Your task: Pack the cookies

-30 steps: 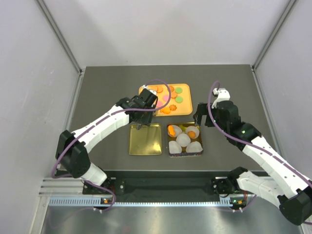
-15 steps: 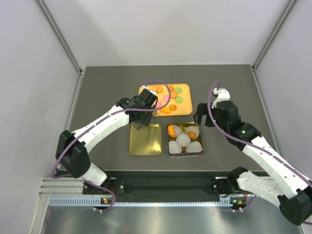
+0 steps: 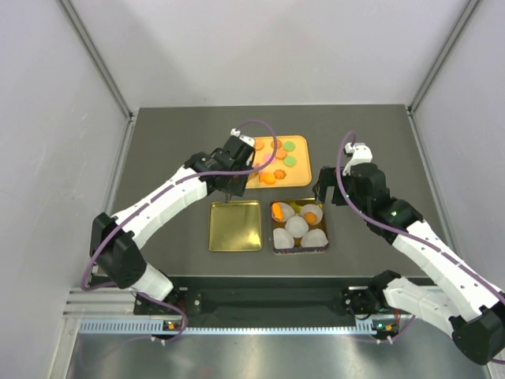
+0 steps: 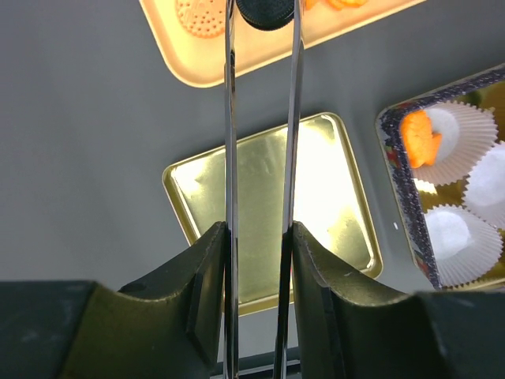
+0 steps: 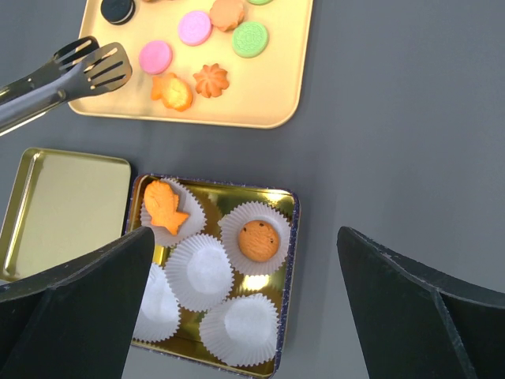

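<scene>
The cookies (image 3: 272, 162) lie on an orange tray (image 5: 292, 79): pink, green, orange and one black cookie (image 5: 118, 9). My left gripper (image 4: 259, 229) is shut on metal tongs (image 5: 87, 67). The tong tips hover at the tray's near left corner with nothing between them, and the black cookie (image 4: 264, 12) lies just beyond them. The gold tin (image 5: 288, 260) holds white paper cups (image 5: 200, 271); a fish-shaped orange cookie (image 5: 164, 207) and a round orange cookie (image 5: 258, 241) each sit in a cup. My right gripper (image 5: 245, 233) hangs open above the tin.
The tin's gold lid (image 3: 234, 225) lies flat just left of the tin, below the tongs. The dark table (image 3: 158, 158) is walled in by grey panels on three sides.
My left arm has moved the tongs slightly up near the tray's near left corner. The right arm has not moved.
</scene>
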`<state>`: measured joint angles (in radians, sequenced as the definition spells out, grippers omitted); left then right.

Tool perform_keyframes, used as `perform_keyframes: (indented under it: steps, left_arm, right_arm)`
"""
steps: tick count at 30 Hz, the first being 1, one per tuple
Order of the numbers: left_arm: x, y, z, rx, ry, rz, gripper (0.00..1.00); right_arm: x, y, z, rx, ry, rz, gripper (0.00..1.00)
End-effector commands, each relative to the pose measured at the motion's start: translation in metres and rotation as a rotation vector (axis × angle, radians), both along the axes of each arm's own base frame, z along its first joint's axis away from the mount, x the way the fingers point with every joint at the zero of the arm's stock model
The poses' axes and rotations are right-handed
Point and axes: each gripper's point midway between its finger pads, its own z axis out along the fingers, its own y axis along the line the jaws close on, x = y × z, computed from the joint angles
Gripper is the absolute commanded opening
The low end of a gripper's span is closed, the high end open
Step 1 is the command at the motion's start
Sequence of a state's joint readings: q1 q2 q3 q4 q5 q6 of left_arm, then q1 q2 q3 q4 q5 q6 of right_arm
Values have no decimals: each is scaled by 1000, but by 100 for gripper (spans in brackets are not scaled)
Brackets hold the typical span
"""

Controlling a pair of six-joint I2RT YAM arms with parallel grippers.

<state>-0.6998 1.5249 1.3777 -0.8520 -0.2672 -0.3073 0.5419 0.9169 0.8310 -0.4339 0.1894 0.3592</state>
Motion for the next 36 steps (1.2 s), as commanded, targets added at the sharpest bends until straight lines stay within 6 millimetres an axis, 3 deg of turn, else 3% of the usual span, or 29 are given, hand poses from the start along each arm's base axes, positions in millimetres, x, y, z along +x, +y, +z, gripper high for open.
perform_keyframes:
  steps: [1, 6, 12, 15, 18, 24, 36]
  left_arm:
    - [1, -9, 35, -70, -59, -46, 29]
    - [-17, -26, 52, -104, -73, -114, 29]
    - [-63, -60, 65, -134, -74, -225, 29]
    - [-80, -67, 66, -161, -63, -243, 29]
    - [-105, -80, 63, -176, -43, -302, 29]
    - [-132, -84, 45, -150, 7, -347, 30]
    - [-162, -92, 30, -153, 62, -429, 30]
  right_arm:
    - [10, 3, 17, 28, -60, -6, 100]
    - [12, 2, 23, 25, -72, -14, 100]
    - [14, 0, 29, 15, -83, -21, 100]
    - [15, 0, 30, 14, -82, -25, 100]
    - [16, -1, 30, 10, -81, -28, 100]
    - [16, -3, 32, 4, -83, -35, 100]
    - [14, -5, 27, -1, -71, -39, 100]
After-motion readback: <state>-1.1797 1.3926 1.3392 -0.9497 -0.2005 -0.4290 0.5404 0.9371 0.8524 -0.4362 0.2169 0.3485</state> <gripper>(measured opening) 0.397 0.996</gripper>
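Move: The left hand holds the tongs, with a black cookie already lifted in their tips. The tin's empty middle cup lies about 21 cm to its right, 7 cm back and 15 cm below. At about that depth, the fish cookie's cup is 16 cm right and 2 cm back, the empty near-left cup 16 cm right and 11 cm back, and the gold tray straight back 7 cm. From the right hand, the middle cup is some 8 cm left, 5 cm back and 18 cm down. Back and to the right in one curving sweep, the left hand travels about 15 cm back and half as far right, swinging the tongs some 25 degrees clockwise from the cookie tray to the tin. It rises roughly 5 cm on the way, then sinks about 3 cm and slows over the empty cups, its fingers keeping the tongs closed on the black cookie. ##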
